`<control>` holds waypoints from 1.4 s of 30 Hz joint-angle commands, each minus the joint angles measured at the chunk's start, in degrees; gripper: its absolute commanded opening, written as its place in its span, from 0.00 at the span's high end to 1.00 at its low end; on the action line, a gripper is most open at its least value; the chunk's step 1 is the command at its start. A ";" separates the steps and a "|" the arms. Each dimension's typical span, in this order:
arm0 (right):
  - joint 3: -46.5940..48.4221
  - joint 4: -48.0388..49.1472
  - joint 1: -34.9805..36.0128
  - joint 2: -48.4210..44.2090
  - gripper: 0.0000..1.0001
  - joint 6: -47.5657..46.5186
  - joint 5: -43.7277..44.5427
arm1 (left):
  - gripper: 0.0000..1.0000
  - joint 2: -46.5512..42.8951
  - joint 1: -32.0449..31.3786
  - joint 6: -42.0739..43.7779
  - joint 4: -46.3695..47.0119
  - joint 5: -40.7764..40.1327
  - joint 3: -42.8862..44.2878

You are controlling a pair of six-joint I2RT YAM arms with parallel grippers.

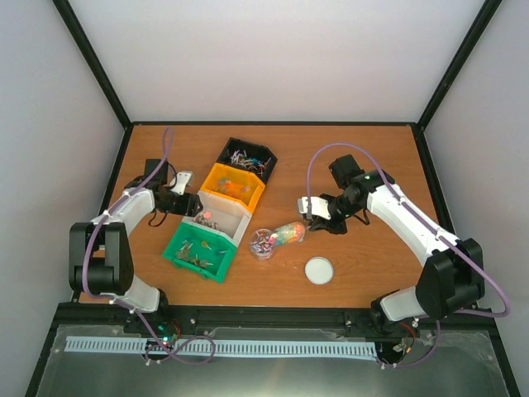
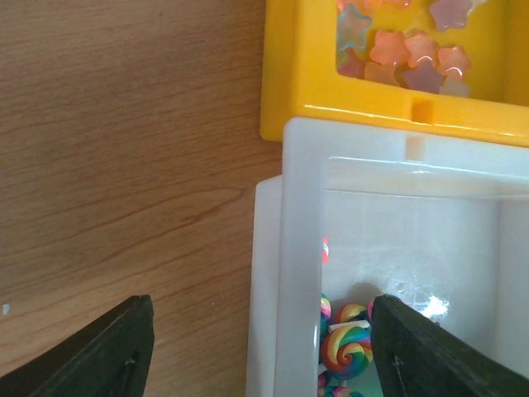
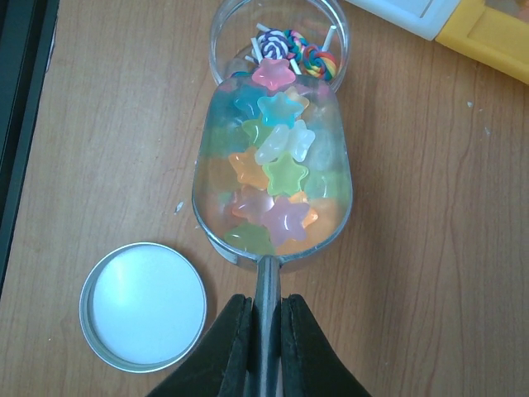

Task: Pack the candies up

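Note:
My right gripper (image 3: 264, 310) is shut on the handle of the metal scoop (image 3: 266, 277). The scoop is full of pastel star candies (image 3: 277, 174), and its tip lies at the mouth of the small clear jar (image 3: 216, 33), which holds swirl lollipops and a pink star. From above the scoop (image 1: 289, 233) touches the jar (image 1: 263, 242). Tiny wrapped candies lie in the black bin (image 1: 248, 155) and the green bin (image 1: 197, 251). My left gripper (image 2: 264, 364) is open, its fingers astride the left wall of the white bin (image 2: 297, 248), which holds lollipops (image 2: 347, 347).
Four bins stand in a diagonal row: black, yellow (image 1: 233, 184), white (image 1: 221, 213) and green. The yellow bin (image 2: 297, 74) holds star candies. The jar's round metal lid (image 3: 142, 306) lies on the wood left of the scoop handle and shows from above (image 1: 319, 270).

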 commanded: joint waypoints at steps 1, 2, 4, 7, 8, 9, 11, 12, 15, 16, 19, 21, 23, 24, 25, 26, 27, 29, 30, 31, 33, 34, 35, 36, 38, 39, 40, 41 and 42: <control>2.42 -0.64 0.98 0.79 0.97 1.22 1.30 | 0.23 -2.57 0.37 -0.25 1.55 0.31 -0.66; 2.71 -0.56 1.11 0.94 0.97 1.51 1.35 | 0.22 -2.83 0.33 -0.14 1.65 0.48 -0.75; 3.10 -0.69 1.63 1.30 0.97 1.96 1.62 | 0.17 -3.24 0.34 0.09 1.88 0.74 -0.97; 3.63 -0.85 2.36 1.68 0.97 2.28 2.45 | 0.08 -3.55 0.32 0.22 1.83 1.03 -0.97; 3.86 -0.92 2.59 1.75 0.97 2.41 2.82 | 0.04 -3.73 0.32 0.35 1.77 1.10 -0.98; 3.95 -0.89 2.74 1.88 0.97 2.51 2.95 | 0.01 -3.92 0.32 0.45 1.91 1.17 -1.05; 4.33 -0.96 3.13 1.94 0.97 2.82 3.29 | 0.00 -4.52 0.37 0.70 1.95 1.17 -1.05; 4.37 -0.97 3.31 2.02 0.97 3.02 3.63 | 0.00 -4.77 0.33 0.83 1.99 1.08 -1.04; 4.55 -1.20 3.94 2.10 0.97 3.34 4.59 | 0.00 -5.64 0.39 1.47 1.84 0.90 -0.90; 4.52 -1.34 4.17 2.09 0.97 3.43 4.93 | 0.00 -6.05 0.33 1.62 1.88 0.76 -0.89; 4.79 -1.52 4.84 2.03 0.97 3.58 5.88 | 0.00 -7.23 0.32 1.82 2.01 0.41 -0.53; 5.13 -1.88 5.17 2.09 0.97 3.70 6.37 | 0.00 -7.88 0.40 1.60 1.93 0.15 -0.04; 5.41 -2.03 5.46 2.22 0.97 3.99 6.85 | 0.00 -8.25 0.32 1.38 1.85 0.22 0.46; 5.53 -2.15 5.64 2.18 0.97 4.06 7.13 | 0.00 -8.47 0.39 1.39 1.82 0.35 0.65; 5.72 -2.28 5.81 2.18 0.97 4.17 7.34 | 0.00 -8.76 0.33 1.50 1.88 0.47 0.76; 5.90 -2.33 5.99 2.19 0.97 4.27 7.67 | 0.00 -8.98 0.39 1.55 2.07 0.52 0.74; 6.14 -2.52 6.24 2.26 0.97 4.50 7.89 | 0.00 -9.07 0.34 1.54 2.10 0.43 0.91; 6.42 -2.72 6.68 2.29 0.97 4.73 8.33 | 0.00 -9.08 0.37 1.39 1.93 0.14 1.51; 6.53 -2.77 6.93 2.27 0.97 4.86 8.78 | 0.00 -9.01 0.33 1.26 1.85 -0.01 1.75; 6.61 -2.73 7.25 2.27 0.97 5.04 9.26 | 0.00 -8.95 0.32 1.10 1.72 -0.08 2.08; 6.83 -2.84 7.85 2.31 0.97 5.25 10.23 | 0.00 -9.00 0.32 0.39 1.47 -0.05 2.81; 6.89 -2.82 8.33 2.26 0.97 5.39 10.91 | 0.00 -9.04 0.34 0.07 1.51 -0.02 2.99; 6.93 -2.86 8.76 2.26 0.97 5.47 11.55 | 0.00 -9.21 0.32 -0.23 1.60 0.09 3.17; 6.98 -2.82 9.21 2.12 0.97 5.54 12.26 | 0.00 -9.44 0.32 -0.21 1.84 0.55 3.16; 7.29 -2.87 10.02 2.07 0.97 5.88 13.41 | 0.00 -10.28 0.34 -0.34 2.81 1.78 2.88; 7.59 -3.01 10.40 2.14 0.97 6.02 14.03 | 0.00 -10.81 0.32 -0.36 3.38 2.56 2.68; 7.89 -3.25 10.75 2.21 0.97 6.25 14.70 | 0.00 -11.17 0.32 -0.37 3.88 3.16 2.37; 8.27 -3.52 11.03 2.32 0.97 6.38 15.35 | 0.00 -11.51 0.32 -0.45 4.09 3.68 2.25; 8.59 -3.72 11.36 2.35 0.97 6.52 15.95 | 0.00 -11.61 0.32 0.05 3.94 4.40 2.38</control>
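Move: The jar, with some candies already in it, stands about 13 cm left of the right hand, 2 cm farther out and 12 cm lower; the held scoop, full of star candies, already has its lip at the rim. The lid lies about 5 cm back and 2 cm right of that hand, the white tray's middle 26 cm left and 11 cm ahead. From the left hand, the jar is some 20 cm right, 9 cm back and 4 cm lower. The star candies are poured into the jar as the right hand, keeping its grip on the scoop handle, creeps about 2 cm left towards the jar and tips the bowl's lip roughly 10 degrees farther down. Meanwhile the empty left hand rises about 6 cm away from the white tray's left wall, opens fully and swings its fingertips a little forward. ##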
